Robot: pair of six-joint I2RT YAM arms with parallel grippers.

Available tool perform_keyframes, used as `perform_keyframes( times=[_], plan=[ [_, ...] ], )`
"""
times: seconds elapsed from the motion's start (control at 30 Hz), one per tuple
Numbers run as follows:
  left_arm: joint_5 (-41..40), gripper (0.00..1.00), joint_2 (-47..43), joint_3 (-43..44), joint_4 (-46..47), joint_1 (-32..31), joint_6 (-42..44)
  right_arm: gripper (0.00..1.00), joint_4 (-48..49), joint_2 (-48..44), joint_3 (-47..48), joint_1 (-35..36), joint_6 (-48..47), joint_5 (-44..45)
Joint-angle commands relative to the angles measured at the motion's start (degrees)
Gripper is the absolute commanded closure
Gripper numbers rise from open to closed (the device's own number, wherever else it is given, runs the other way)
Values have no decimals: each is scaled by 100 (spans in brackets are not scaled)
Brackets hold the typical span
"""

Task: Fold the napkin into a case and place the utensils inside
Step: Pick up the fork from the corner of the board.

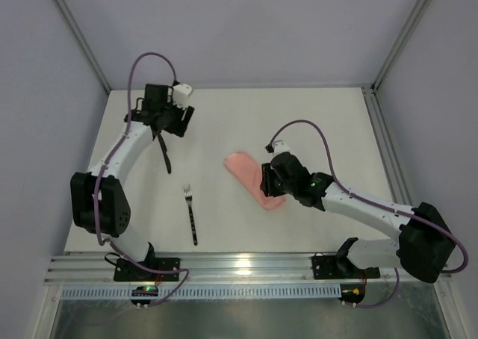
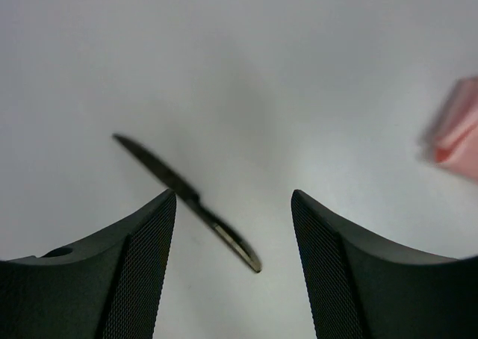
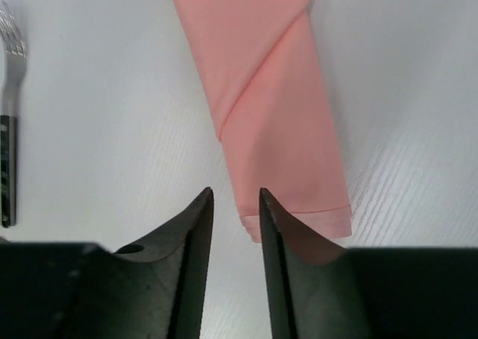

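The pale-pink case (image 1: 245, 170) lies folded on the white table, right of centre, with a diagonal pocket edge; it also shows in the right wrist view (image 3: 276, 92). My right gripper (image 1: 267, 184) hovers over its near end, jaws a narrow gap apart (image 3: 235, 193) and holding nothing. The fork (image 1: 191, 213) lies left of the case, tines pointing away, and shows at the left edge of the right wrist view (image 3: 9, 130). The black knife (image 1: 166, 157) lies at the back left. My left gripper (image 1: 159, 130) is part open (image 2: 234, 197) above the knife (image 2: 187, 197).
The white table (image 1: 314, 122) is walled at the back and both sides. An aluminium rail (image 1: 239, 268) with both arm bases runs along the near edge. A blurred bit of the pink case (image 2: 455, 134) shows at the right edge of the left wrist view.
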Motion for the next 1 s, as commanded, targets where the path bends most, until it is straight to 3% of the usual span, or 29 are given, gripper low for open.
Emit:
perform_keyframes(
  times=[0.0,0.03,0.17,0.23,0.4,0.6,0.77,0.97],
  plan=[
    [-473,34,-91,-523,-140,818,-279,61,-185,-336,379,-19,-227,205],
    [-518,34,-30,-595,-131,906,-270,51,-202,-327,423,-19,-253,214],
    [-536,34,407,-657,-183,1214,-296,48,-290,-231,582,-19,-350,205],
    [-186,39,663,-499,-463,1337,-358,48,-343,-248,591,-19,-376,275],
    [676,42,-63,-1104,-807,1303,-279,47,-361,-555,415,-19,-350,398],
    [660,41,-636,-1939,-1993,460,108,47,-326,-556,301,-1,-192,337],
    [-279,39,-768,-2800,-1969,-1067,240,47,-282,-556,257,95,-78,363],
    [-228,38,-469,-2828,-1819,-1439,205,47,-369,-634,248,113,71,442]
  ],
)
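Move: The fork lies straight back from the left hand towards the base, about 24 cm, and roughly 17 cm below it. The knife's middle is some 9 cm to the left hand's left, about level with it going outward; the folded napkin is around 12 cm back and 19 cm to its right. From the right hand, the fork is about 20 cm left, 5 cm back and 8 cm lower. The left hand heads for the fork, swinging some 11 cm left as it starts to sink, then sweeping back about 24 cm and right again, ending roughly 15 cm lower. Its wrist tips about 40 degrees to point the open fingers almost straight down, close over the upper handle. Meanwhile the right hand rises about 3 cm from the napkin, opening wider. ##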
